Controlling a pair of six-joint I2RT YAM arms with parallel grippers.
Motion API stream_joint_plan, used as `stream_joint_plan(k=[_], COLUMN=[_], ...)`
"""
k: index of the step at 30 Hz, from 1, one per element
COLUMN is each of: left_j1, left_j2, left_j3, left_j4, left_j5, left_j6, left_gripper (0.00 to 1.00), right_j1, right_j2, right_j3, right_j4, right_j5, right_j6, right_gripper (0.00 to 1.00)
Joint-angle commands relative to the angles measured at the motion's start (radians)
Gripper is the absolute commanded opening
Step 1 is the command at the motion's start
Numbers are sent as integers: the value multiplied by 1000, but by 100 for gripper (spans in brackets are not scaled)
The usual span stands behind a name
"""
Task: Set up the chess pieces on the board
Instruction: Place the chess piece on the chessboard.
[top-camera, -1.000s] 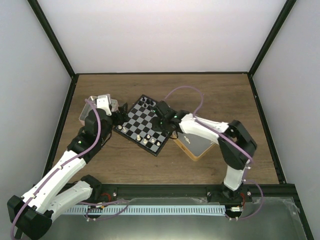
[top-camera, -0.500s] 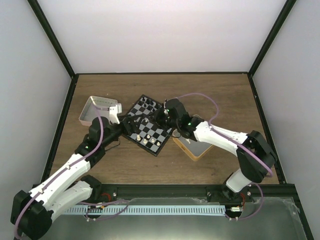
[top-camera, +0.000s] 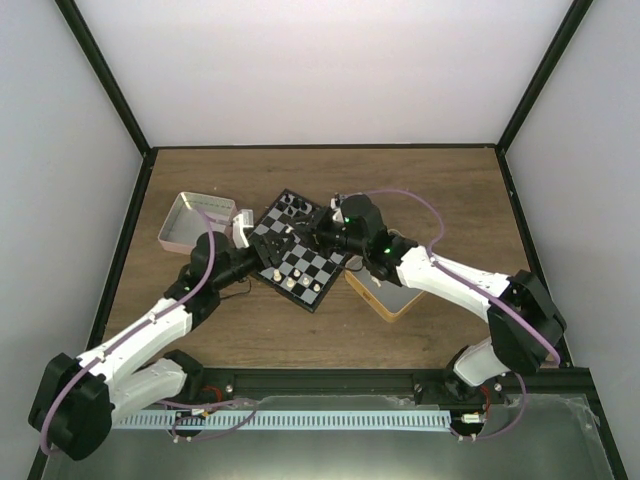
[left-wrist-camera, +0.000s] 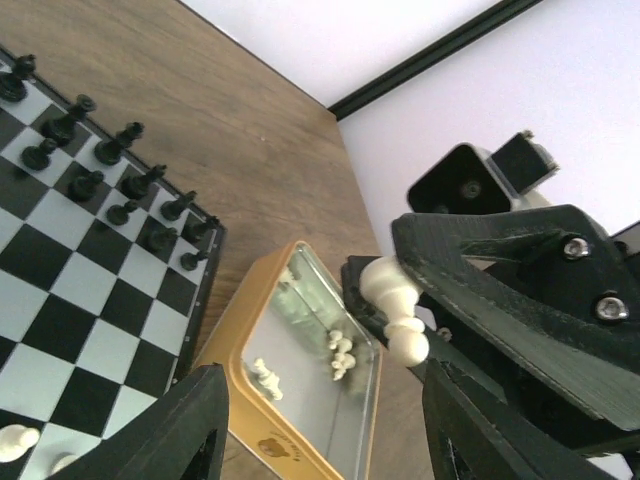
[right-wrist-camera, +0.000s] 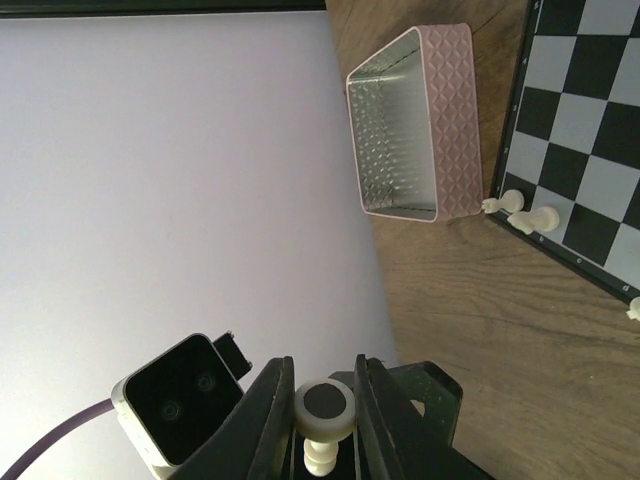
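Note:
The board (top-camera: 312, 266) lies tilted in the middle of the table, with black pieces (left-wrist-camera: 120, 170) on its far rows and a few cream-white chess pieces (top-camera: 290, 283) on its near edge. My right gripper (right-wrist-camera: 322, 385) is shut on one cream-white pawn (right-wrist-camera: 323, 402), held above the board. The left wrist view shows that pawn (left-wrist-camera: 395, 305) sticking out of the right gripper's fingers. My left gripper (left-wrist-camera: 325, 385) faces it from close by. Its jaws stand wide apart around nothing, with the pawn just ahead of them. Over the board, the left gripper (top-camera: 274, 247) and the right gripper (top-camera: 318, 233) almost meet.
A gold-rimmed tin (left-wrist-camera: 222, 372) with several cream-white pieces (left-wrist-camera: 340, 352) inside sits to the right of the board (left-wrist-camera: 70, 280). A pink tin (right-wrist-camera: 415, 130) stands off the board's left corner, empty as far as I can see. Black frame posts and pale walls enclose the table.
My left gripper has swung from the pink tin over to the board and now faces the right gripper. The right gripper has turned toward it, still holding the pawn.

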Motion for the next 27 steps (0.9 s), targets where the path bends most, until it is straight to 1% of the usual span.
stream_joint_plan(k=[1,6,15,21,22,27], left_j1=[3,3,3,3,3,3], left_j2=[-9,-28,-46,-23,-26,-35], left_j3=[-5,-15,-21,-31,-32,-33], left_j4=[92,104,133,148,148,153], left_j5=[46,26,15,34,32,23], left_j6=[-24,-15,-10,-14,-13,4], left_gripper=[53,46,28,26,24,6], right_j1=[-3,-3,-3,-3,-3,-2], right_j2=[-13,-12,-2,5,6,16], right_j3=[-13,-15,-19,-24,-24,-18], right_j4=[45,51,75,103,103,96], right_j5=[-32,-46,-72,-90,-92,-108], right_j6=[44,47,49,53,51,26], right_gripper=[14,14,14,14,14,14])
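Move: The white chess piece held sideways in the right fingers is about 2 cm above the left fingertips, 1 cm ahead and 1 cm to their right; it sits right at the right hand's own finger pads. From the left hand, the chessboard's middle is some 20 cm below, 2 cm back and 2 cm right. The yellow tray is about 20 cm right and 8 cm back, the pink box roughly 19 cm left and 3 cm ahead. The left hand rises about 3 cm to the white piece and pinches its narrow end; the right keeps hold. ##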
